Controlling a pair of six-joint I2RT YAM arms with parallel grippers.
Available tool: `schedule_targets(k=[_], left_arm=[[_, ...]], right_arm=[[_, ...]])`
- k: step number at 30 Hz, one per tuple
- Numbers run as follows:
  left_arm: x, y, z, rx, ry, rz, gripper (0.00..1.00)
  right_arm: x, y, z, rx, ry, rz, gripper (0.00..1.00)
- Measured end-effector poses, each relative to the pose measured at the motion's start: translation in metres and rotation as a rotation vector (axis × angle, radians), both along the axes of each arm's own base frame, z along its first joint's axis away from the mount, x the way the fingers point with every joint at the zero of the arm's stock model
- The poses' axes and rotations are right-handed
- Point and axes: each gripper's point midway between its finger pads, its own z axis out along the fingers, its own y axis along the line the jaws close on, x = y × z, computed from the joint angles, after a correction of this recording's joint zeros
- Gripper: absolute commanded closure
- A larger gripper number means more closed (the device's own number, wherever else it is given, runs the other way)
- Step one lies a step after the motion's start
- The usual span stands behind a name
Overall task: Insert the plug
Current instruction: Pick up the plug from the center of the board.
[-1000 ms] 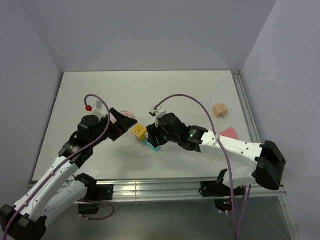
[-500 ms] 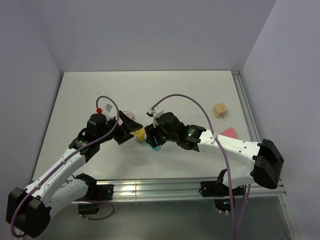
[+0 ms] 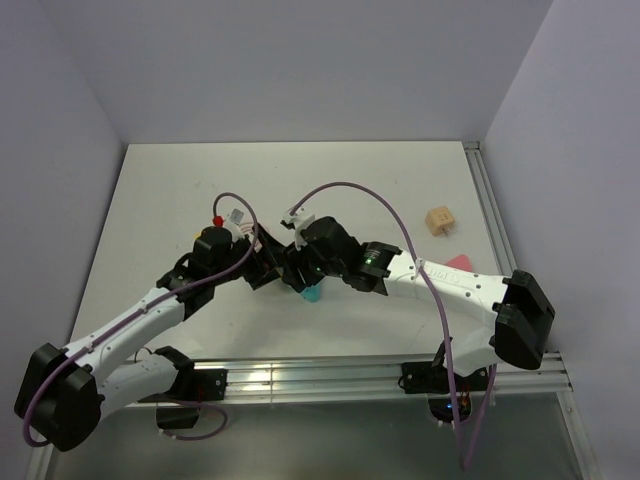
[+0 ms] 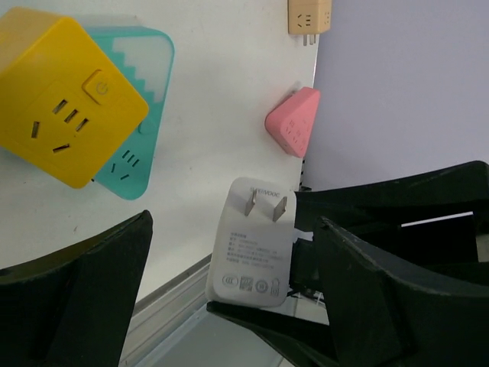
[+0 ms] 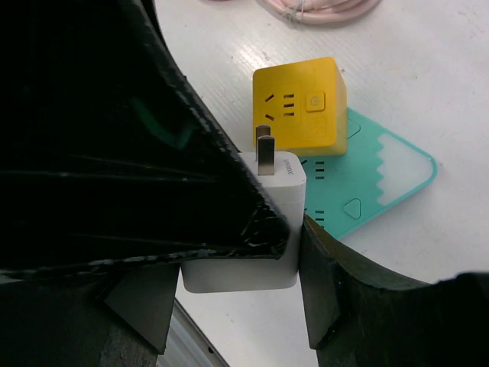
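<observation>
The mint-green plug (image 3: 312, 293) lies flat on the table, partly under the yellow socket cube (image 4: 65, 115). In the wrist views the plug (image 4: 141, 92) (image 5: 367, 183) shows only slotted faces, no prongs. My right gripper (image 5: 244, 267) is shut on a white adapter block (image 5: 252, 252) well above the table, its two metal prongs pointing at the cube (image 5: 302, 107). My left gripper (image 4: 229, 252) stands wide open facing the right one. The white block (image 4: 252, 245) hangs between the left fingers, apart from both. From above, the two grippers (image 3: 262, 262) (image 3: 298, 268) meet and hide the cube.
A tan plug block (image 3: 439, 221) and a pink triangular piece (image 3: 458, 265) lie at the right of the table. A coiled pink cable (image 5: 321, 8) lies behind the cube. The metal rail (image 3: 320, 375) runs along the near edge, and walls stand on three sides.
My left arm has swung right and forward until its open fingers reach the right gripper. The right gripper has shifted slightly left. The yellow cube is now covered from above.
</observation>
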Motion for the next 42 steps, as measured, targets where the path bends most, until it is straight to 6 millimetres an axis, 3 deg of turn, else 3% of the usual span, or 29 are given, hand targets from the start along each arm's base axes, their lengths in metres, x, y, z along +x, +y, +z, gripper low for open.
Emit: schedule_targets(k=[3, 6, 9, 10, 13, 15, 16, 17, 19, 20, 33, 42], left_arm=[[0.001, -0.003, 0.0, -0.004, -0.003, 0.003, 0.27], [0.002, -0.006, 0.004, -0.017, -0.013, 0.004, 0.52], [0.003, -0.009, 0.007, -0.025, -0.041, -0.006, 0.82], [0.002, -0.009, 0.007, -0.033, -0.051, -0.011, 1.0], [0.004, -0.01, 0.006, -0.043, -0.052, -0.008, 1.0], [0.004, -0.011, 0.006, -0.047, -0.054, -0.011, 1.0], [0.004, -0.011, 0.006, -0.048, -0.053, -0.011, 1.0], [0.004, -0.011, 0.006, -0.047, -0.053, -0.01, 1.0], [0.004, -0.011, 0.006, -0.049, -0.049, -0.004, 1.0], [0.004, -0.01, 0.007, -0.05, -0.046, 0.0, 1.0], [0.005, 0.003, 0.02, -0.171, 0.012, 0.088, 1.0], [0.004, 0.001, 0.038, -0.259, 0.04, 0.112, 1.0]], right_arm=[[-0.002, 0.0, 0.0, 0.0, 0.008, 0.009, 0.77], [-0.002, 0.001, 0.001, 0.003, 0.008, 0.011, 0.77], [-0.003, 0.003, 0.002, 0.01, 0.015, 0.013, 0.77], [-0.003, 0.003, 0.002, 0.016, 0.025, 0.012, 0.78], [-0.003, 0.002, 0.002, 0.015, 0.028, 0.01, 0.78], [-0.002, 0.002, 0.002, 0.014, 0.028, 0.008, 0.68], [-0.002, 0.001, 0.001, 0.013, 0.028, 0.007, 0.6], [-0.002, 0.002, 0.001, 0.014, 0.029, 0.008, 0.32], [-0.003, 0.003, 0.002, 0.029, 0.031, 0.006, 0.07], [-0.004, 0.004, 0.003, 0.046, 0.028, 0.007, 0.0], [-0.016, -0.025, 0.039, 0.332, -0.111, -0.031, 0.0], [-0.011, -0.024, 0.053, 0.43, -0.187, -0.046, 0.0]])
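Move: The white plug is held in the right fingers, its middle about 1 cm to the left of the right hand point and 1 cm below it. From the wide-open left hand facing it, the plug is some 2 cm to the right, level in reach and height. Below, counted from the left hand, the yellow cube is about 8 cm ahead and 3 cm left, 13 cm down; the teal power strip about 9 cm ahead and 3 cm right, 15 cm down. The left hand eases about 1 cm to the right over the plug and shuts its fingers on the plug's sides while the right hand holds nearly still, keeping its own grip until the left has closed. Then the right fingers open wide, let go and draw off up and to the right, about 5 cm up and 3 cm across, tipping their points upward some 25 degrees, while the left hand keeps its pinch and lifts the plug about 3 cm, its fingertips tilting up roughly 15 degrees. ##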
